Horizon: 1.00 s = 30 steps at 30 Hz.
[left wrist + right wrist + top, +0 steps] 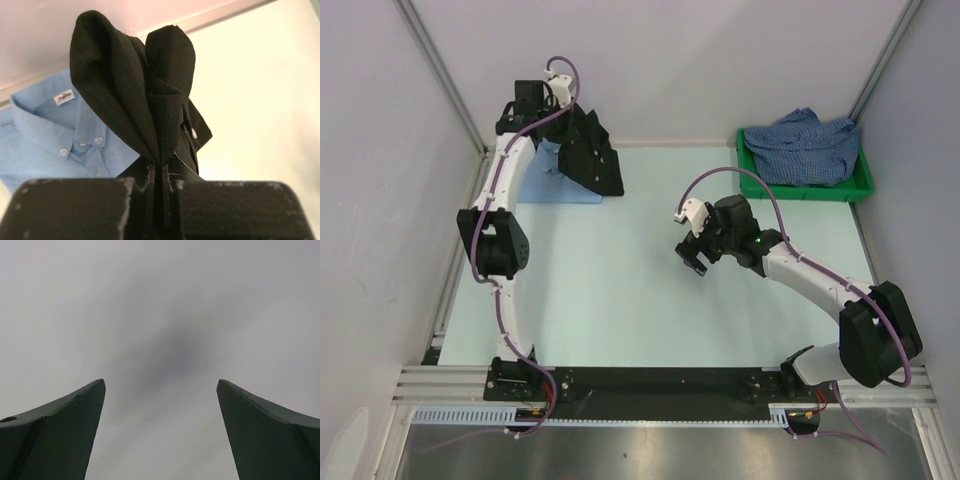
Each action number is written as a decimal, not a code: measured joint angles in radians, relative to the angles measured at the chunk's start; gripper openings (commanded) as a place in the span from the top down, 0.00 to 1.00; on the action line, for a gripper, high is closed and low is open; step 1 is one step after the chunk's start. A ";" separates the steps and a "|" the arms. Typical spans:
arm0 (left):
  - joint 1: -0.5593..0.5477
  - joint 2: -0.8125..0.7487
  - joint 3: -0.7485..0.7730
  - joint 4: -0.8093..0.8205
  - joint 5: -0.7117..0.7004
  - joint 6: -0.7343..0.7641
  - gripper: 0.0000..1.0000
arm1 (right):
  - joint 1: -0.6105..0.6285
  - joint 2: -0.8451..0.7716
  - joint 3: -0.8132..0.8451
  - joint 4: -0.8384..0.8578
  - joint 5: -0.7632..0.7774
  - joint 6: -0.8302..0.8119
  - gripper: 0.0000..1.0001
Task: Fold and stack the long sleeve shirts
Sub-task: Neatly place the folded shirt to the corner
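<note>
My left gripper (557,108) is shut on the black shirt (590,152) and holds it hanging above the far left of the table. In the left wrist view the black shirt (145,95) bunches up between my fingers, with a pale button showing. Under it lies the folded light blue shirt (557,180), its collar and buttons clear in the left wrist view (55,135). The checked shirt (807,145) lies crumpled in the green bin (750,177) at the far right. My right gripper (692,255) is open and empty above mid-table; its fingers (65,430) frame bare table.
White walls and metal posts close in the table on the left, right and back. The black rail (650,385) with both arm bases runs along the near edge.
</note>
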 measured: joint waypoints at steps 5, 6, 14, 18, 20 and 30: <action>0.014 0.000 0.000 0.002 0.000 -0.002 1.00 | 0.001 0.004 0.005 0.000 0.000 -0.008 0.00; 0.016 0.000 0.000 0.000 0.004 -0.003 1.00 | 0.001 0.004 0.005 0.000 0.000 -0.010 0.00; 0.023 -0.025 0.000 -0.055 0.090 -0.001 1.00 | 0.001 0.005 0.005 0.000 0.001 -0.018 0.00; 0.038 -0.034 0.000 -0.083 0.132 -0.001 1.00 | 0.001 0.005 0.005 0.000 0.002 -0.018 0.00; 0.060 -0.034 0.000 -0.098 0.150 0.000 1.00 | 0.003 0.006 0.005 0.000 0.002 -0.018 0.00; 0.175 0.015 0.015 -0.074 0.173 0.018 0.97 | 0.018 0.043 0.031 -0.002 0.008 -0.026 0.00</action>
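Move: My left hand holds the folded black shirt by its end, the cloth hanging below and back to the right. The folded blue shirt it goes for has its middle roughly 22 cm below this hand, about 5 cm to the left and 4 cm back. The table's far-left corner is some 21 cm left and 5 cm ahead, at about the same depth. From my idle right hand, the blue shirt lies about 22 cm ahead, 28 cm left and 12 cm lower. Keeping the black shirt pinched and high, I first ease my left hand back 2–3 cm with a slight lift. Then I sweep it quickly left, about 7 cm, coming a little forward again and sinking a touch by the end, to carry the cloth across over the blue shirt. The wrist tilts only around 5 degrees and the fingers stay shut. ##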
